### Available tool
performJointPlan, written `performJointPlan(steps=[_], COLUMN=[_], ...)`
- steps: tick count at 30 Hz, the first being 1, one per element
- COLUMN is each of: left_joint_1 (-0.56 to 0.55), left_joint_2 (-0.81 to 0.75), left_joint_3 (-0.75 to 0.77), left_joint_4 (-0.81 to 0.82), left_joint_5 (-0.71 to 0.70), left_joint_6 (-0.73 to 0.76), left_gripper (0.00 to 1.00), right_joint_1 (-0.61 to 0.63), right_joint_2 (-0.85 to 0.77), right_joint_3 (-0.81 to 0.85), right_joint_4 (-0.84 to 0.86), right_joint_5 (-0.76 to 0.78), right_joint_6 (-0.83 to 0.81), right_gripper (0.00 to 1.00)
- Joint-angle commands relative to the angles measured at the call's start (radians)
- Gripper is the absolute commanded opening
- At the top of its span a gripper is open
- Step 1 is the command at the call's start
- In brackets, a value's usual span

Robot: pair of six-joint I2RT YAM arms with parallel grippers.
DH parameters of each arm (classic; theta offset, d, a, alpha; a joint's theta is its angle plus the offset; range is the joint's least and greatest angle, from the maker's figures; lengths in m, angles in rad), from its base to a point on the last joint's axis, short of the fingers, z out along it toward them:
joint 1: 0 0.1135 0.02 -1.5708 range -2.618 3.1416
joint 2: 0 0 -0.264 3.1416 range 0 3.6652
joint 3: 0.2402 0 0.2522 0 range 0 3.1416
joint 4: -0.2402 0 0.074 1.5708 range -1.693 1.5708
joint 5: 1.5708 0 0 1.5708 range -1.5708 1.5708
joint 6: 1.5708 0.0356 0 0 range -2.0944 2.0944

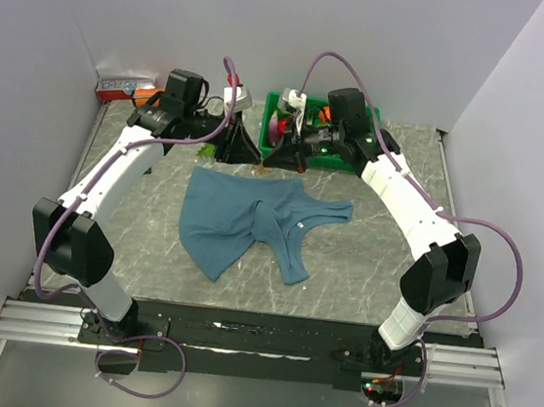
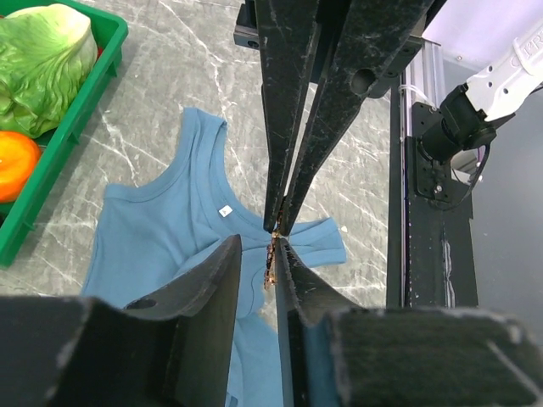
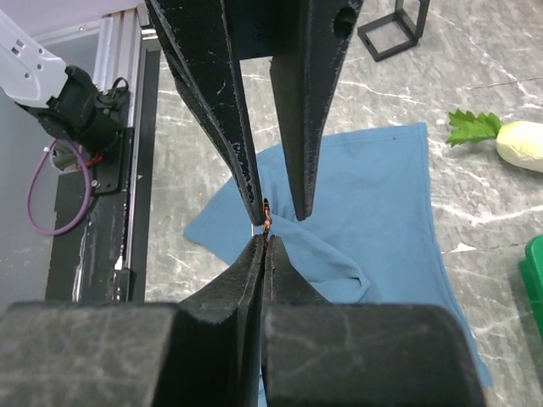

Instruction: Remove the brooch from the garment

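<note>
The brooch point(image 3: 266, 217), a tiny reddish-golden pin, is pinched at the tips of my right gripper point(image 3: 265, 240), which is shut on it. My left gripper point(image 2: 254, 253) faces it tip to tip and stands open. Its fingers sit on either side of the brooch point(image 2: 271, 263), which lies against the right-hand finger point(image 2: 293, 280). In the top view both grippers point(image 1: 249, 162) point(image 1: 267, 164) meet over the far edge of the teal garment point(image 1: 250, 221). The garment point(image 2: 161, 229) lies spread on the table below, white neck label up. The brooch looks lifted clear of the cloth.
A green bin point(image 1: 306, 119) at the back holds a lettuce point(image 2: 42, 64) and an orange item point(image 2: 13, 165). A white radish with green leaves point(image 3: 517, 144) and a small black stand point(image 3: 399, 25) sit on the marble table. A red and white box point(image 1: 123, 85) is at the back left.
</note>
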Motion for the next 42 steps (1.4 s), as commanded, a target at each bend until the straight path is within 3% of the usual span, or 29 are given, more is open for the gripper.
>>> performJointPlan(steps=[1, 6, 10, 14, 20, 21, 24, 26, 29, 37, 42], left_joint_1=[-0.003, -0.007, -0.007, -0.007, -0.002, 0.0, 0.007, 0.013, 0.035, 0.239, 0.328], left_joint_2=[0.008, 0.026, 0.031, 0.026, 0.014, 0.013, 0.005, 0.002, -0.01, 0.04, 0.079], left_joint_3=[0.044, 0.062, 0.067, 0.064, 0.061, 0.056, 0.05, 0.047, 0.038, 0.148, 0.151], left_joint_4=[-0.002, -0.023, -0.023, -0.023, -0.055, -0.056, -0.075, -0.092, -0.12, -0.446, -0.474], left_joint_5=[0.024, 0.03, 0.035, 0.009, -0.045, -0.047, -0.062, -0.074, -0.118, -0.396, -0.618], left_joint_6=[0.03, 0.045, 0.045, 0.042, 0.071, 0.067, 0.084, 0.094, 0.114, 0.424, 0.584], left_gripper=[0.25, 0.17, 0.01, 0.01, 0.01, 0.01, 0.01, 0.01, 0.01, 0.01, 0.01], right_joint_1=[-0.001, -0.001, -0.001, -0.004, -0.014, -0.019, -0.042, -0.057, -0.096, -0.153, -0.154], right_joint_2=[0.003, 0.008, 0.013, 0.02, 0.002, -0.003, -0.023, -0.039, -0.064, -0.191, -0.3], right_joint_3=[0.028, 0.026, 0.026, 0.025, 0.007, 0.004, -0.004, -0.007, -0.029, -0.245, -0.386], right_joint_4=[0.054, 0.065, 0.074, 0.085, 0.097, 0.111, 0.132, 0.137, 0.132, 0.127, 0.131], right_joint_5=[-0.011, 0.0, 0.015, 0.027, 0.061, 0.065, 0.069, 0.087, 0.139, 0.466, 0.484], right_joint_6=[0.02, 0.03, 0.041, 0.066, 0.098, 0.112, 0.158, 0.178, 0.193, 0.17, 0.127], right_gripper=[0.0, 0.0, 0.0, 0.0, 0.36, 0.54, 0.77, 0.82, 1.0, 1.0, 1.0])
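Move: The brooch sits about 1 cm to the right of my left hand point, between its half-closed fingers, and about 1 cm to the left of my right hand point, still held in those shut tips. Some 30 cm below my left hand the garment's middle lies about 2 cm forward and 2 cm right; at that depth the white radish is some 30 cm ahead and 12 cm left. From my right hand the green crate lies roughly 33 cm ahead, 13 cm right and 28 cm down. My left hand stays nearly still and shuts its fingertips on the brooch that my right still holds; only then do my right fingers open wide and let go of it. Both hands draw apart with growing speed: my left carries the brooch about 16 cm left, also forward and down, swinging counter-clockwise, while my empty right backs off some 10 cm to the right, sinking and going forward, turning about 30 degrees clockwise. ##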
